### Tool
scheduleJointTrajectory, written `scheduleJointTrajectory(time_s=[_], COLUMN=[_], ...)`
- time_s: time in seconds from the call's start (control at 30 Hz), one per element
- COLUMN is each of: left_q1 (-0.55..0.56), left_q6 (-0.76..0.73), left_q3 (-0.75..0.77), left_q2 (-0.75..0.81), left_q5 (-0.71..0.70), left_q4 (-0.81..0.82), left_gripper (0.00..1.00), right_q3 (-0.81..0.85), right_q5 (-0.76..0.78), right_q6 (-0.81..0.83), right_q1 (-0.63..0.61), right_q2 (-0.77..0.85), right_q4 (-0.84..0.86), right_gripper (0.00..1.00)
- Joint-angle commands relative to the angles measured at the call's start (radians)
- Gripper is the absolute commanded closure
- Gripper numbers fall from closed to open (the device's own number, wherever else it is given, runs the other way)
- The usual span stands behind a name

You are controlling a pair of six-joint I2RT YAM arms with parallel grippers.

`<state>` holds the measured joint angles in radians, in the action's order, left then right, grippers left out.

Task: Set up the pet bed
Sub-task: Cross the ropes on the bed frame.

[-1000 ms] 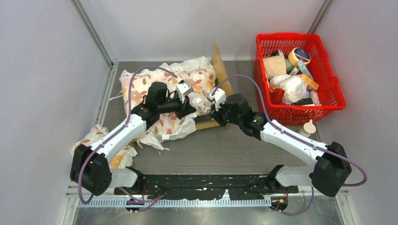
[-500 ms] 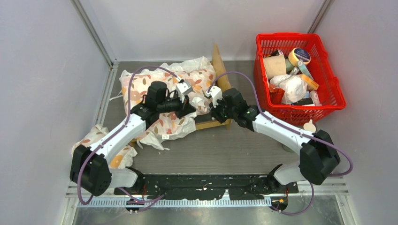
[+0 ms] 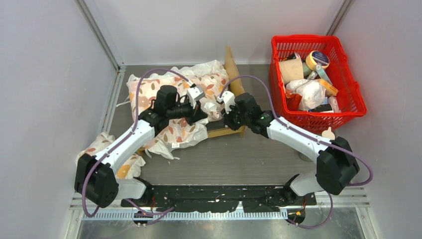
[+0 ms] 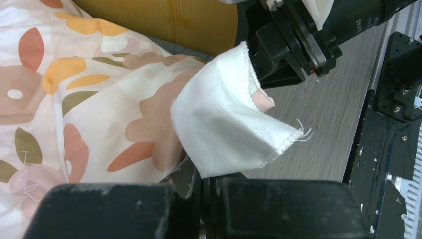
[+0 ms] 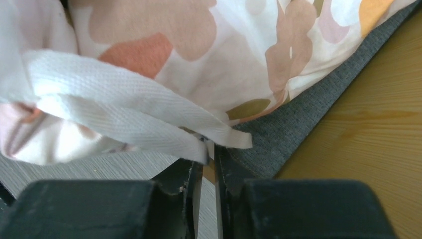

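The pet bed (image 3: 230, 63) stands at the back middle, a light-wood frame mostly buried under a white floral cloth (image 3: 185, 130). Its wood (image 5: 368, 129) and dark grey surface (image 5: 298, 119) fill the right side of the right wrist view. My left gripper (image 4: 211, 181) is shut on a white corner of the floral cloth (image 4: 224, 124), and from above it (image 3: 202, 115) sits over the bed's near end. My right gripper (image 5: 209, 159) stands a crack open, the cloth's white hem (image 5: 129, 119) lying across its fingertips. From above, the right gripper (image 3: 227, 119) faces the left one closely.
A floral cushion (image 3: 149, 89) lies on the bed's left part; another floral bundle (image 3: 99, 144) sits by the left wall. A red basket (image 3: 318, 74) full of items stands back right, with a small white piece (image 3: 327, 134) in front of it.
The right arm has swung left and slightly back toward the bed, and its jaws have parted a little. The left arm holds still with the cloth corner.
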<state>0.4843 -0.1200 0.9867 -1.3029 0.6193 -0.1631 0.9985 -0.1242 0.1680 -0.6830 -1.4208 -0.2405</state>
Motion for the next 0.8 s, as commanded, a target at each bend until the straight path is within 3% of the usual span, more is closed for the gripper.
scheduleJointTrajectory(time_s=[0.0,0.03,0.13,0.27,0.53,0.77], left_q1=[-0.003,-0.003,-0.003,-0.001,0.030,0.033], left_q6=[-0.056,-0.065,-0.088,-0.095,-0.095,-0.124], left_q3=[0.014,0.015,0.017,0.013,-0.020,-0.041], left_q2=[-0.001,-0.003,-0.012,-0.026,-0.028,-0.005], left_q5=[-0.017,-0.014,-0.036,-0.032,-0.057,-0.067], left_q4=[-0.011,-0.022,-0.049,-0.067,-0.060,-0.044], left_gripper=[1.00,1.00,1.00,1.00,1.00,1.00], right_q3=[0.032,0.034,0.037,0.057,0.074,-0.061], right_q5=[0.011,0.010,0.021,0.050,0.115,0.117], right_q6=[-0.039,-0.052,-0.074,-0.064,0.102,0.311], right_q1=[0.004,0.004,0.005,0.005,0.005,0.011], right_q2=[0.053,0.085,0.159,0.215,0.145,0.191], right_q4=[-0.040,-0.048,-0.050,-0.051,-0.004,0.179], right_gripper=[0.75,0.67,0.56,0.55,0.56,0.56])
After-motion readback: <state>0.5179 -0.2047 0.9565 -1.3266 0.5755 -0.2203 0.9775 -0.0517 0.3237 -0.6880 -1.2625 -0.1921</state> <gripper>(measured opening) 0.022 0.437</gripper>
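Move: The two white rope ends are at the right fingertips, about 1 cm ahead, 1 cm left and 1 cm below. From that hand the bed's near corner is about 4 cm back, 5 cm right and 3 cm lower, and the headboard's middle some 12 cm ahead and 5 cm right. The left hand already holds a white cloth flap; the rope ends lie level with it fore and aft, about 7 cm to its right and 6 cm below. The right hand opens off the ropes, rises about 8 cm, then dips forward; left lowers its cloth 3 cm. ##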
